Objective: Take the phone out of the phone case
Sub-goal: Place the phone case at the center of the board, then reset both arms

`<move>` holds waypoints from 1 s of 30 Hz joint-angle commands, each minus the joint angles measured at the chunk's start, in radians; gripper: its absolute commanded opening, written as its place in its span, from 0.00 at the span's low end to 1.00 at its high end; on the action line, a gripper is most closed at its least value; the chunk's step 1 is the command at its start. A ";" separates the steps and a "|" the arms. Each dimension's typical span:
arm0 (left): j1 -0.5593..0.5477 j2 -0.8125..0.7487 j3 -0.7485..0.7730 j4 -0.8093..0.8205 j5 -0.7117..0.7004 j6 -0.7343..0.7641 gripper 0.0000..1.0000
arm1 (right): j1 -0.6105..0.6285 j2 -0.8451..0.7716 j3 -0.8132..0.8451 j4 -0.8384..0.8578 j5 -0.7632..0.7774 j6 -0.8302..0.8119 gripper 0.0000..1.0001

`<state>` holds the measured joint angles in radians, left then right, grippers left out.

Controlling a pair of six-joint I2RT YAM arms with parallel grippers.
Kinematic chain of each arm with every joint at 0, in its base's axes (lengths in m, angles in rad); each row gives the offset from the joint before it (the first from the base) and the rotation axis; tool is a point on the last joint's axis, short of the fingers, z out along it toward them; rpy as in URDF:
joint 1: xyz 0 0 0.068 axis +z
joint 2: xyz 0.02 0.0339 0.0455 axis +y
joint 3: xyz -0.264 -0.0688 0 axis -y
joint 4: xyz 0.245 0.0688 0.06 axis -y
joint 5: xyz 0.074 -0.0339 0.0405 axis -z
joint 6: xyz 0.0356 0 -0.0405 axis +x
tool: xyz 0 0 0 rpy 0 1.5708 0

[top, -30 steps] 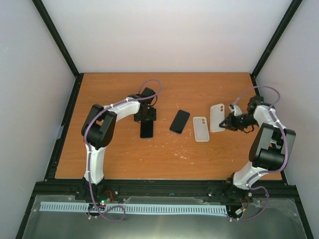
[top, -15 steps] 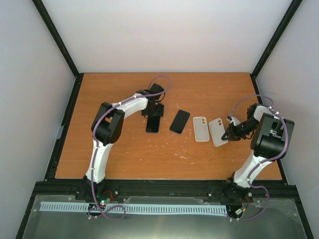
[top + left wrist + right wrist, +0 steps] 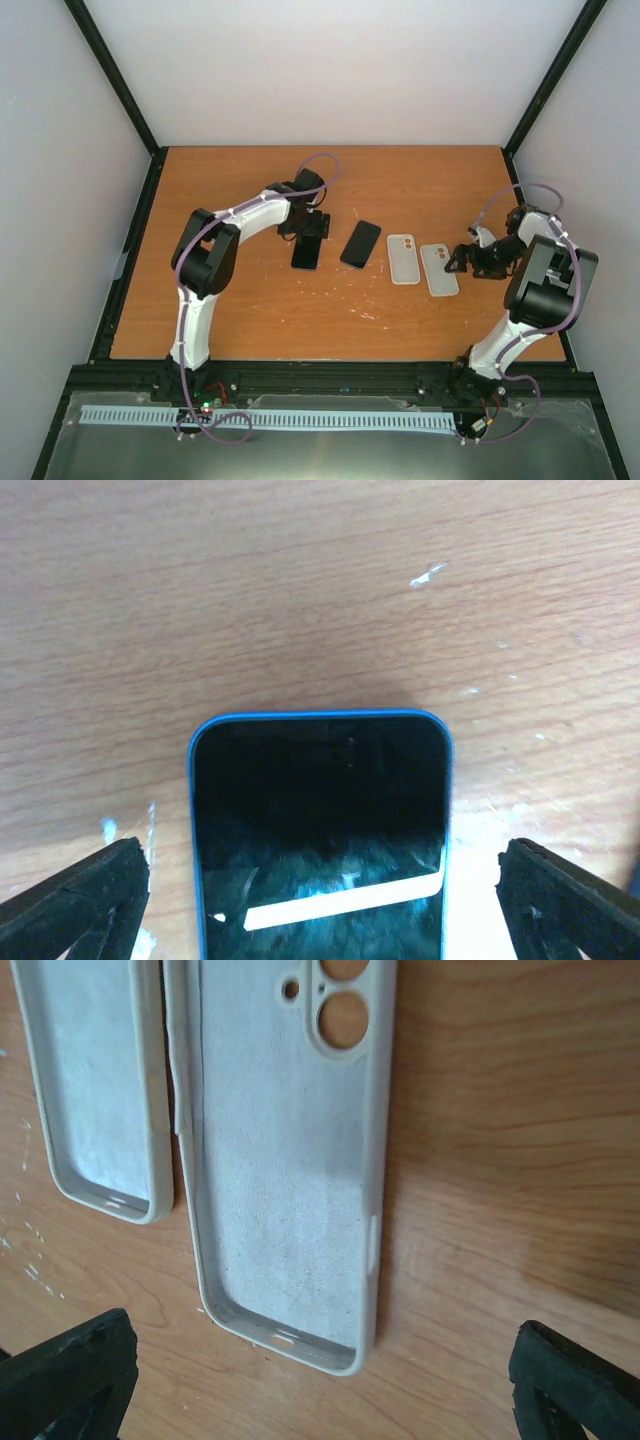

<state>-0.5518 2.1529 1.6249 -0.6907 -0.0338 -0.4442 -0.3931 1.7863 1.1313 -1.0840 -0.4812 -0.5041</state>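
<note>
A phone (image 3: pixel 318 820) with a black screen and blue rim lies face up on the wooden table (image 3: pixel 250 310). In the top view this phone (image 3: pixel 306 254) sits left of centre. My left gripper (image 3: pixel 320 905) is open, one finger on each side of the phone and clear of its edges; from above the left gripper (image 3: pixel 309 230) hangs over the phone's far end. An empty beige phone case (image 3: pixel 285 1160) lies open side up, in the top view the right-hand case (image 3: pixel 438 270). My right gripper (image 3: pixel 320 1390) is open at its near end, holding nothing; from above it (image 3: pixel 462 259) is just right of the case.
A second empty beige case (image 3: pixel 403 259) lies beside the first, at the left edge of the right wrist view (image 3: pixel 95 1090). A second dark phone (image 3: pixel 360 244) lies between the blue-rimmed phone and the cases. Black frame rails border the table.
The right gripper has let go of the beige case, which now lies flat beside the other case. The left gripper has opened wider around the phone, which it carried slightly right.
</note>
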 commanded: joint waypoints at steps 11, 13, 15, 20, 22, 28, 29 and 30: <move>0.072 -0.389 -0.109 0.030 0.041 0.082 1.00 | -0.039 -0.367 0.025 0.192 -0.102 0.000 1.00; 0.107 -0.462 -0.125 0.027 0.020 0.085 1.00 | -0.036 -0.442 0.033 0.209 -0.150 -0.032 1.00; 0.133 -0.525 -0.135 0.023 -0.016 0.099 1.00 | -0.025 -0.524 0.033 0.268 -0.162 0.006 1.00; 0.147 -0.647 -0.146 0.045 -0.171 0.174 0.99 | 0.055 -0.663 0.042 0.448 -0.029 0.218 1.00; 0.155 -0.693 -0.167 0.090 -0.218 0.207 0.99 | 0.100 -0.688 0.038 0.505 0.033 0.292 1.00; 0.188 -0.836 -0.231 0.213 -0.266 0.222 1.00 | 0.209 -0.668 0.075 0.576 0.145 0.519 1.00; 0.188 -0.867 -0.261 0.250 -0.273 0.234 1.00 | 0.209 -0.678 0.073 0.598 0.137 0.550 1.00; 0.188 -0.896 -0.286 0.283 -0.287 0.240 1.00 | 0.209 -0.693 0.064 0.629 0.126 0.576 1.00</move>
<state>-0.3737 1.3560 1.4071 -0.5465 -0.2481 -0.2653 -0.1959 1.1145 1.1770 -0.5739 -0.4046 -0.1181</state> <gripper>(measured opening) 0.996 0.999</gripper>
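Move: Both hands are empty: the phone the left has just left lies under it, its middle about 4 cm back and 3 cm down, with the second phone some 14 cm to the hand's right and 3 cm back. From the right hand, the phone case lies about 7 cm left, 4 cm ahead and 4 cm below; the second case is some 16 cm left and 7 cm ahead. Both hands pull straight up off the board with fingers kept wide open: the left climbs about 30 cm away from the phone, first vertically and then also sweeping roughly 14 cm to its left, its wrist tipping up some 40 degrees. The right climbs nearly as far, away from the phone case, edging forward about 7 cm, while its wrist swings up from pointing down at the board to nearly level and then eases to a stop. ##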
